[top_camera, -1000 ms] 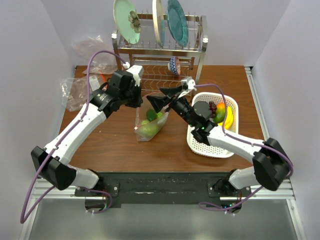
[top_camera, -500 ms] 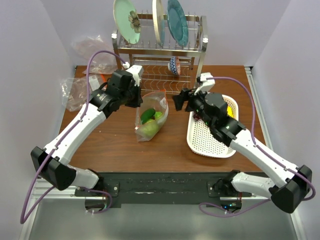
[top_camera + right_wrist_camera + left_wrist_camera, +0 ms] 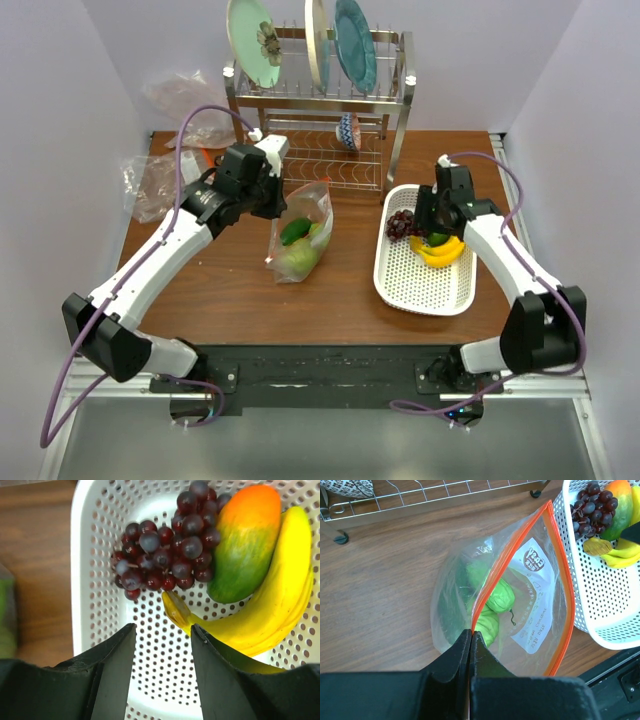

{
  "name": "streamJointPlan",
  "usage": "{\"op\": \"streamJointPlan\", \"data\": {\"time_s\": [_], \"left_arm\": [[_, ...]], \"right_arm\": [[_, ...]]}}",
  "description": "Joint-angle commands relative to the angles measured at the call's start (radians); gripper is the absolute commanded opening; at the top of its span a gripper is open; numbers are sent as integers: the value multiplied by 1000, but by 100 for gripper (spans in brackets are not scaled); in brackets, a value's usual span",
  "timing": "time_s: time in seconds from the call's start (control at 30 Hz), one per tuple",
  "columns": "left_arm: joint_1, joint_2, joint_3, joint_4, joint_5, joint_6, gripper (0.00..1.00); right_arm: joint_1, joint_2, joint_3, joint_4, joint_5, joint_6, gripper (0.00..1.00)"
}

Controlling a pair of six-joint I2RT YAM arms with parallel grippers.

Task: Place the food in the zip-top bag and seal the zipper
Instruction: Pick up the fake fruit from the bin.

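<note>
The zip-top bag (image 3: pixel 300 238) stands on the table with its mouth held wide, and green cabbage and cucumbers (image 3: pixel 494 609) lie inside it. My left gripper (image 3: pixel 471 633) is shut on the orange-red zipper (image 3: pixel 511 560) partway along the left edge of the mouth. My right gripper (image 3: pixel 162 627) hangs open over the white basket (image 3: pixel 95 555), nothing between its fingers. Just ahead of it lie the dark purple grapes (image 3: pixel 165 555), an orange-green fruit (image 3: pixel 245 545) and yellow bananas (image 3: pixel 265 615). In the top view the right gripper (image 3: pixel 432 226) is above the basket's far half.
A metal dish rack (image 3: pixel 320 100) with plates stands at the back, a patterned bowl (image 3: pixel 348 130) on its lower shelf. Crumpled clear bags (image 3: pixel 160 180) lie at the back left. The basket (image 3: pixel 420 290) sits right of the bag.
My right arm has swung from the bag's mouth rightward to above the basket, and its jaws have narrowed. The left gripper has kept its hold on the bag's mouth.
</note>
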Motion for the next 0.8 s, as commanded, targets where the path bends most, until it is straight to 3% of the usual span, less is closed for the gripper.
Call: {"op": "streamJointPlan", "data": {"time_s": [0.0, 0.33, 0.77], "left_arm": [[7, -33, 3, 32, 20, 30, 0], [7, -15, 24, 22, 62, 56, 0], [7, -36, 1, 29, 65, 59, 0]], "right_arm": [[3, 52, 86, -91, -49, -123, 54], [4, 138, 91, -104, 27, -170, 56], [16, 273, 97, -85, 20, -155, 54]]}}
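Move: The bananas, stem end nearest the fingers, lie in the bin about 10 cm below the right gripper; their middle is some 6 cm to its right and level with it front to back. The grapes are roughly 6 cm ahead of that gripper and 1 cm left, the mango about 7 cm ahead and 7 cm right, both some 9 cm down. From the left gripper the bananas are about 41 cm right, 2 cm back and 21 cm below. Lower the right gripper about 7 cm, nearly straight down into the bin, towards the bananas' stem end and just behind the grapes. On the way tip the fingers some 15 degrees steeper and turn slightly counter-clockwise, keeping them about half open. Stop short of closing; keep the left gripper's hold on the bag's rim. ##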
